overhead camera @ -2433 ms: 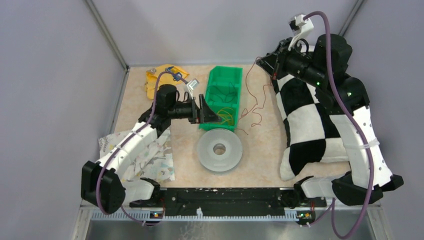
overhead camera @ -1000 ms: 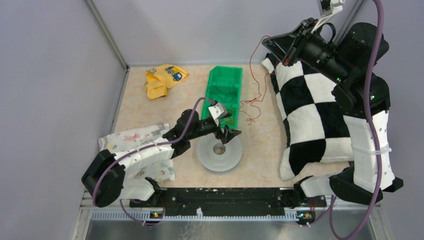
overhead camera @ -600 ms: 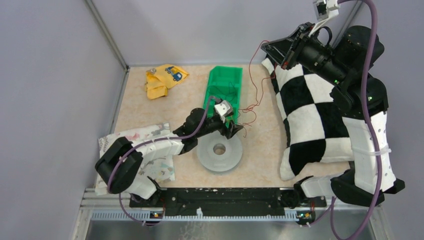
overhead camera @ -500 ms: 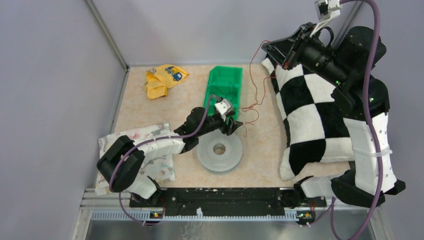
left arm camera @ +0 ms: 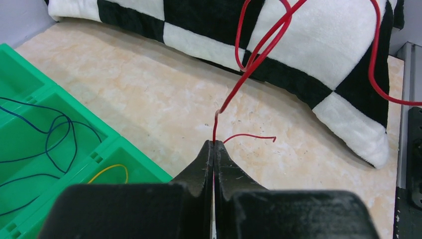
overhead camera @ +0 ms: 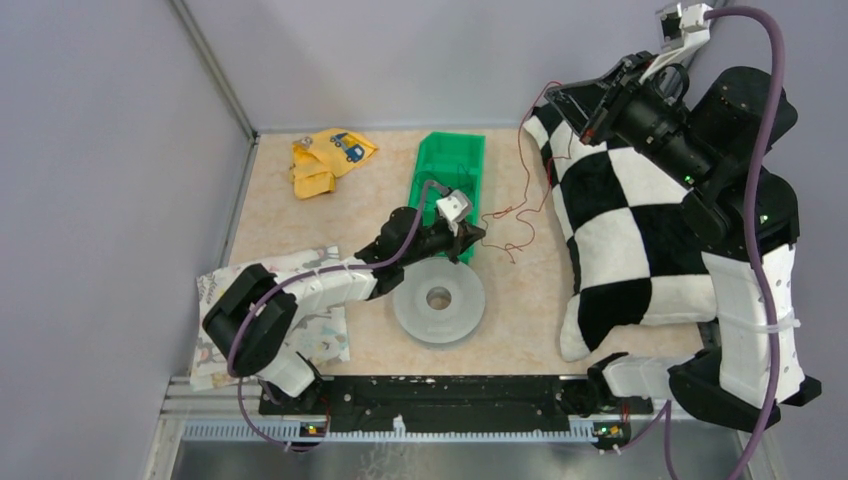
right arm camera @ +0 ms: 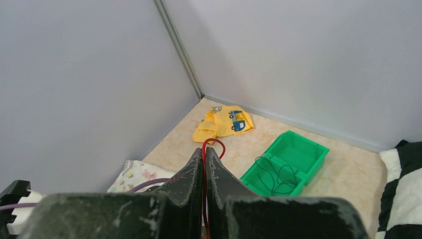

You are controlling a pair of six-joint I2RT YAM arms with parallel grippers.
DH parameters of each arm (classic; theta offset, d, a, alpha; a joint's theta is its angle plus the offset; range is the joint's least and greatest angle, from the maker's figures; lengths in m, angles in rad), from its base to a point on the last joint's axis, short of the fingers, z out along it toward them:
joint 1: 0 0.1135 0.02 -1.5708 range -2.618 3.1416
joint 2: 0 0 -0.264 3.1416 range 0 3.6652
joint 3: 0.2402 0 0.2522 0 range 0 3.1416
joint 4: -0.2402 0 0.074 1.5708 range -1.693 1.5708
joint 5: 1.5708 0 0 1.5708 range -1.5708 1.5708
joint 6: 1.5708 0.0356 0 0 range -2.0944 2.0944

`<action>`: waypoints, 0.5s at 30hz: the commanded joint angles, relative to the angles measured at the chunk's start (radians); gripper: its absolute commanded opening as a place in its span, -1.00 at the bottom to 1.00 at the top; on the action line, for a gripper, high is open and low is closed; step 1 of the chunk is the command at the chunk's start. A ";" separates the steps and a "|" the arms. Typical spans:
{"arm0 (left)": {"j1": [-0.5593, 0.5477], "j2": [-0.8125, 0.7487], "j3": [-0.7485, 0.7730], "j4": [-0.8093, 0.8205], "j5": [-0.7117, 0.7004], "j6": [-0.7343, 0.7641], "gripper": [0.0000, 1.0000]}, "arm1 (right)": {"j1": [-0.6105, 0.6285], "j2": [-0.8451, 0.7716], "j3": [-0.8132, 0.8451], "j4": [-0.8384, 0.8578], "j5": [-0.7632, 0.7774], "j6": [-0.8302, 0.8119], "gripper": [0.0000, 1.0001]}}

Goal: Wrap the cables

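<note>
The cables are one thin red-brown wire (overhead camera: 506,213) that hangs from up high down to the table between the green bin and the pillow. My right gripper (overhead camera: 553,97) is raised above the pillow's far corner and is shut on the wire (right arm camera: 219,146), which loops out past its tips (right arm camera: 204,149). My left gripper (overhead camera: 479,235) is low beside the bin, shut on the wire's lower part (left arm camera: 234,94), which rises from its tips (left arm camera: 214,143); a short free end lies on the table. The grey round spool (overhead camera: 438,300) lies flat just in front of the left gripper.
A green bin (overhead camera: 449,160) with thin dark and yellow wires stands at the back centre. A black-and-white checkered pillow (overhead camera: 630,235) fills the right side. Yellow cloth (overhead camera: 330,160) lies at the back left, patterned cloth (overhead camera: 262,305) under the left arm.
My left gripper moved from over the bin's front edge to the wire beside the bin and shut on it. The right arm drew the wire a little to the right.
</note>
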 commanded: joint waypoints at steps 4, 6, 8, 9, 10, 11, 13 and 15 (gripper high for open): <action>-0.003 -0.096 0.007 -0.031 0.010 0.005 -1.00 | -0.007 -0.033 -0.005 -0.017 0.074 -0.036 -1.00; -0.003 -0.139 0.006 -0.075 -0.001 0.008 -1.00 | -0.007 -0.038 -0.029 -0.020 0.086 -0.034 -1.00; -0.003 -0.183 0.012 -0.130 -0.012 0.001 -1.00 | -0.007 -0.049 -0.064 -0.015 0.103 -0.031 -1.00; -0.003 -0.208 0.018 -0.163 -0.027 -0.006 -1.00 | -0.007 -0.055 -0.086 -0.014 0.117 -0.030 -1.00; -0.003 -0.231 0.027 -0.203 -0.049 -0.018 -1.00 | -0.007 -0.063 -0.110 -0.010 0.135 -0.030 -1.00; -0.003 -0.253 0.037 -0.245 -0.080 -0.046 -1.00 | -0.007 -0.071 -0.140 -0.009 0.160 -0.032 -1.00; -0.003 -0.293 0.060 -0.322 -0.137 -0.079 -1.00 | -0.007 -0.086 -0.199 -0.010 0.211 -0.045 -1.00; -0.001 -0.321 0.089 -0.400 -0.170 -0.090 -1.00 | -0.008 -0.095 -0.263 -0.016 0.262 -0.060 -1.00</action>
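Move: The left hand already pinches the red cable near its lower end. Its slack loops hang about 8 cm to the right of this hand, 2 cm back and some 15 cm higher. The grey spool lies about 9 cm left, 9 cm back and 17 cm below; the green box's middle is roughly 24 cm ahead and 7 cm left, on the table. From the right hand, holding the cable's upper part, the loops hang about 22 cm below, 2 cm ahead and 1 cm right. Upward and to its left, the left hand lifts about 5 cm, drawing slightly back, fingers still shut on the red cable near its lower end. Meanwhile the right hand, still pinching the upper part, hardly travels at first, then sinks at a quickening pace, about 5 cm in all, easing right and forward as it turns some 10 degrees clockwise and tips down a little. ##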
